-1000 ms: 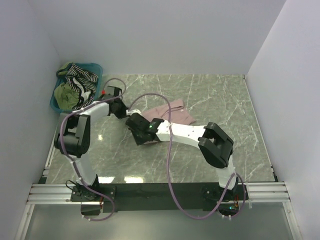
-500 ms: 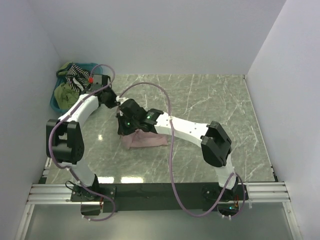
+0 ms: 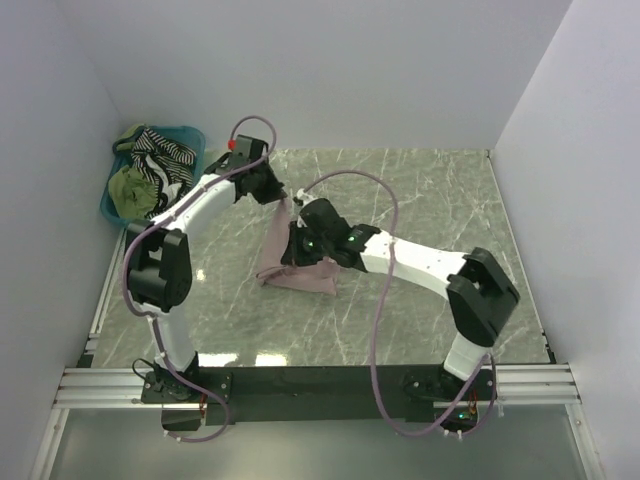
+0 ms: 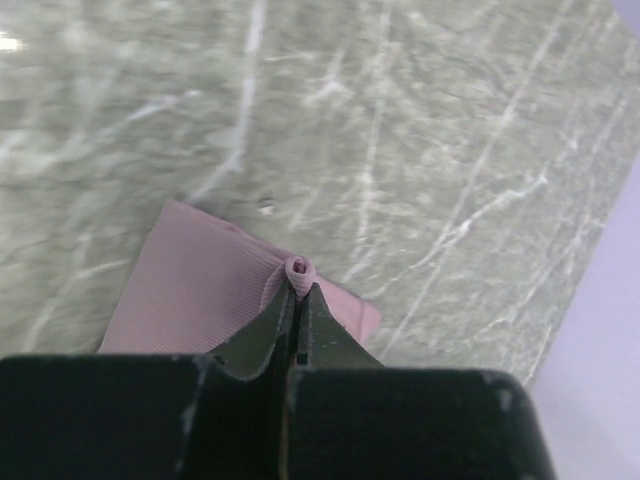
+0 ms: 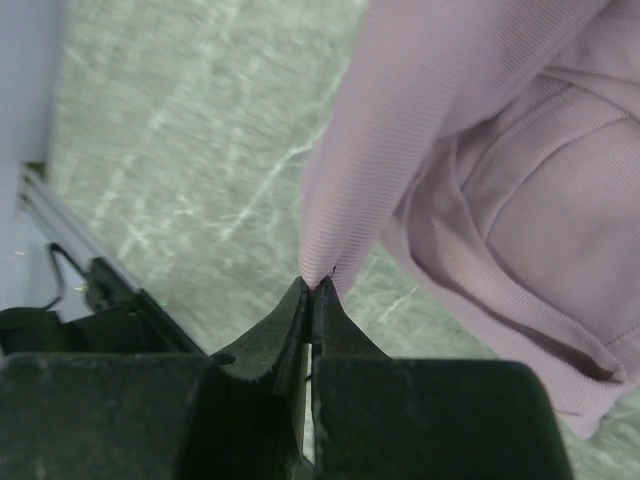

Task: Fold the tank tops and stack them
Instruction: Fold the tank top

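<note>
The dusty pink tank top (image 3: 292, 265) hangs stretched between both grippers above the marble table, its lower part bunched on the surface. My left gripper (image 3: 283, 196) is shut on a rolled edge of the pink top (image 4: 296, 268) at the upper end. My right gripper (image 3: 297, 245) is shut on another edge of the pink top (image 5: 330, 275), lower and nearer. The olive green top (image 3: 130, 188) and the black-and-white striped top (image 3: 165, 153) lie piled in the basket at the back left.
A teal plastic basket (image 3: 196, 134) stands in the back left corner against the wall. White walls enclose the marble table (image 3: 430, 200) on three sides. The aluminium rail (image 3: 320, 385) with the arm bases runs along the near edge.
Both grippers have moved right and towards the back with the pink top, lifting it; the left gripper is still left of the table's middle, towards the back. The top now hangs stretched.
</note>
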Controlling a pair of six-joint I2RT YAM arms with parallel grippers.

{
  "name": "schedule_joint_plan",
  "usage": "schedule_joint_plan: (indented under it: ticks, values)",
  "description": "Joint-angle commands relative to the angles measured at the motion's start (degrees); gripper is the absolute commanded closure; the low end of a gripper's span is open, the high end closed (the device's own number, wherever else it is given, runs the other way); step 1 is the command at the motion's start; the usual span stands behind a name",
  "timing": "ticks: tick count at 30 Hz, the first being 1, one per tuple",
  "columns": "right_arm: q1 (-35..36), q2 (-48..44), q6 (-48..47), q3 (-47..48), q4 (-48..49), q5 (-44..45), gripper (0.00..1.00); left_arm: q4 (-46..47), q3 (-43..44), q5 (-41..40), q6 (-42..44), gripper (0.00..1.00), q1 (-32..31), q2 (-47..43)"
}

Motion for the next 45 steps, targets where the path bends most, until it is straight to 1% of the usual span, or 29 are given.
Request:
schedule_joint_plan:
  ticks: [1,4,9,17,22,28,29,34,36,39,42,43,44,45]
  values:
    - [-0.80,-6.18,2.63,-3.71,5.61,-0.64,1.00,1.85,6.29,0.30,-1.82,0.99,-2.17,1.78]
    - [-1.76,-9.25,3.86,-8.88,7.81,-0.02,1.00,1.76,8.14,0.65,-2.43,0.99,-4.28,3.80]
    - [-2.73,-14.43,6.06,-14.78,9.92,1.12,1.00,2.72,9.72,1.18,-3.31,0.99,-7.09,5.83]
    - [-3.35,-22.96,10.98,-27.08,13.51,5.60,1.00,3.51,12.01,2.68,-3.23,0.99,-11.83,9.78]
    - [-3.44,-26.66,15.02,-34.37,15.45,8.07,1.00,3.95,12.72,3.11,-3.49,0.99,-14.48,12.15]
    - [-3.44,-29.39,17.75,-39.83,17.04,9.12,1.00,5.01,13.59,3.38,-3.93,0.99,-17.29,14.53]
    - [-3.44,-29.91,17.84,-40.27,16.95,10.78,1.00,5.09,13.77,3.38,-3.93,0.99,-17.81,15.31]
    - [-3.79,-30.88,18.98,-43.17,16.95,12.02,1.00,5.88,14.91,3.99,-4.11,0.98,-18.87,17.95]
    - [-3.96,-31.06,19.51,-43.88,17.04,12.38,1.00,6.59,14.74,4.34,-3.84,0.96,-19.05,18.31]
    - [-4.49,-31.06,20.04,-45.20,17.22,12.55,1.00,8.17,14.56,5.31,-3.31,0.88,-19.23,18.84]
    - [-4.93,-30.44,20.21,-45.38,16.69,12.38,0.88,10.01,14.74,6.89,-2.44,0.77,-19.40,19.28]
    - [-4.93,-30.44,20.21,-45.38,16.43,12.46,0.84,10.63,14.74,7.42,-2.09,0.70,-19.40,19.19]
    - [-5.02,-30.53,20.30,-45.29,15.56,12.64,0.74,11.24,14.74,8.12,-1.56,0.66,-19.40,19.10]
    - [-5.37,-30.88,20.30,-45.46,15.20,13.08,0.70,12.03,15.09,8.47,-1.12,0.62,-19.31,18.84]
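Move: My left and right hands each hold a corner of the tank top's lifted left edge, about 10 cm above the table. The far right corner of the half still lying flat is about 15 cm to the right of my left hand and 5 back; the near right corner is roughly 11 cm to the right of my right hand and 4 back. The fold's near end lies some 7 cm left of my right hand and 1 back. I swing both pinched corners to my right over the lying half, my left hand about 20 cm, my right about 15 after a 2 cm lift, easing back and sinking onto the right side. Both wrists turn 20 to 25 degrees clockwise, and at the end my fingers start to open, left first and wider, right still only slightly apart around the cloth. ##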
